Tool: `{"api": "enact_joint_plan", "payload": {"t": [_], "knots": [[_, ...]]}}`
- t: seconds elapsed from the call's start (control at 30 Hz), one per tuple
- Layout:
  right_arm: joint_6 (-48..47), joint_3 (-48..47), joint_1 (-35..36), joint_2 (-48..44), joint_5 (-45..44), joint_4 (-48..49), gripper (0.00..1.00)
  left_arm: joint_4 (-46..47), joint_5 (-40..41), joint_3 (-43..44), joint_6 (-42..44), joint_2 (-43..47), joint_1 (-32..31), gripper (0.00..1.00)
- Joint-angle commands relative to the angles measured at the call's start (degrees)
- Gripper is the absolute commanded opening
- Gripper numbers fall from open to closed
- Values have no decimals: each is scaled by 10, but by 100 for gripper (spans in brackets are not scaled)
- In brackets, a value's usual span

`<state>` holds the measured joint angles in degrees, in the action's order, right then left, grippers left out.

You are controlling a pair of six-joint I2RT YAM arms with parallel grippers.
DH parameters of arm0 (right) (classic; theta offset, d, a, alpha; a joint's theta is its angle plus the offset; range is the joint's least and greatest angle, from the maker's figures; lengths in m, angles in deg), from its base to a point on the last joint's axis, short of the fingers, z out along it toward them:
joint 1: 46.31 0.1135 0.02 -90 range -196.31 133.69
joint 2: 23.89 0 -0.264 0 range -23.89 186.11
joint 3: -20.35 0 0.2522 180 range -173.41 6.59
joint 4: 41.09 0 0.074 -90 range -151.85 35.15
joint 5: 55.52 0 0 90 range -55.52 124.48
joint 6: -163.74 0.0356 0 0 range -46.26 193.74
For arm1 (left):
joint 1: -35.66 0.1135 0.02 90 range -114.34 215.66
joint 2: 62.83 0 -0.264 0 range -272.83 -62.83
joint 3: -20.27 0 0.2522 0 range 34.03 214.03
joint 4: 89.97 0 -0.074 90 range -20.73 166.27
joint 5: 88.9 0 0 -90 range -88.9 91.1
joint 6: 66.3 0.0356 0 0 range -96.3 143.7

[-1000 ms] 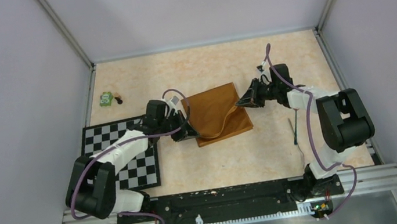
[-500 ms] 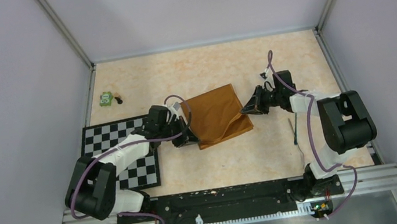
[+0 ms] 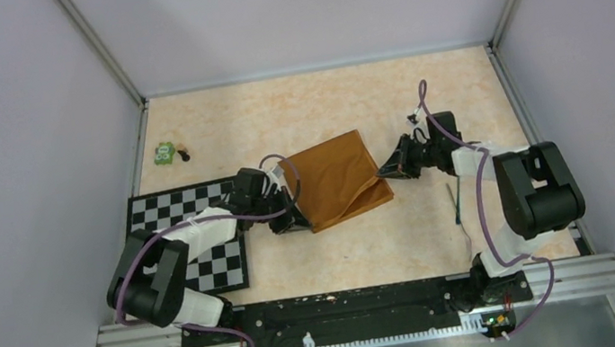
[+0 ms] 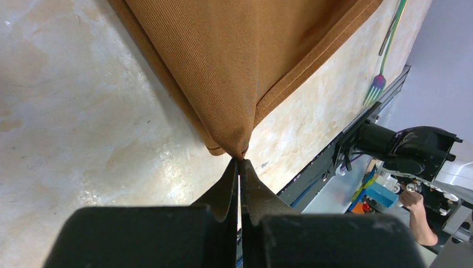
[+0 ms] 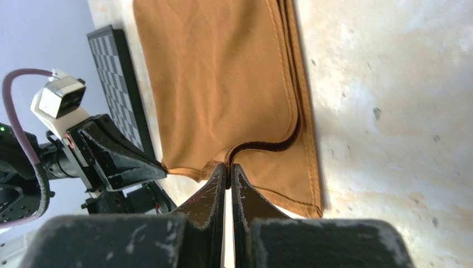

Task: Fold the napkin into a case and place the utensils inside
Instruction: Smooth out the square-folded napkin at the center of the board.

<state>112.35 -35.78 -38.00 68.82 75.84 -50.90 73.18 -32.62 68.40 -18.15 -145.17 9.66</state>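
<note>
The rust-orange napkin (image 3: 336,178) lies folded in layers at the table's middle. My left gripper (image 3: 297,222) is shut on its near left corner; the left wrist view shows the cloth (image 4: 240,56) pinched to a point at the gripper's tips (image 4: 241,161). My right gripper (image 3: 384,172) is shut on the upper layer's edge at the napkin's right side, seen in the right wrist view (image 5: 227,166) over the cloth (image 5: 223,84). One of the utensils (image 3: 455,203), a thin fork (image 4: 379,72), lies on the table right of the napkin. The cloth forms no case.
A black-and-white checkered mat (image 3: 194,235) lies under my left arm, its edge (image 5: 120,84) also showing in the right wrist view. A small green toy (image 3: 163,154) sits at the far left. Metal frame rails run along the table's sides and near edge.
The raised fold of the napkin has come down and the cloth lies flatter. My left gripper drew its corner nearer to me; my right gripper shifted slightly right with the edge.
</note>
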Motion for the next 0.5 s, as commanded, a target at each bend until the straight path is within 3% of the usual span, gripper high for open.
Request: {"api": "enact_joint_plan", "payload": {"t": [0.0, 0.2, 0.47], "knots": [[-24, 15, -10, -30, -17, 8, 0, 27, -26, -5, 9, -18, -4, 0], [-55, 21, -10, -32, -35, -21, 0, 17, -32, -7, 16, -12, -7, 10], [-114, 6, -10, -51, -87, -116, 0, -82, 1, 7, 48, 38, -6, 50]]}}
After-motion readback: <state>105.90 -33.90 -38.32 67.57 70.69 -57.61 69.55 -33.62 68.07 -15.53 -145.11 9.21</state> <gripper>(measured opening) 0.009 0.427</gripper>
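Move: The napkin's lower near-right corner, where the right hand is taking its pinched top-layer corner, lies some 3 cm back, 2 cm to the right and 3 cm below it. From there the napkin's middle is about 9 cm left and 1 cm ahead, and the fork roughly 16 cm right and 9 cm back. For the left hand, pinching the other top corner, the lower near-left corner is about 1 cm ahead, 1 cm below and level sideways. The napkin's top-layer near-right corner, still pinched in the closed right fingers, is carried about 4 cm down, back and to the right towards the lower layer's corner, the fingers tipping slightly more downward. The near-left corner is let go as the left fingers open to a bit under half, that hand easing some 1.5 cm back towards the base and slightly down, clear of the cloth. ##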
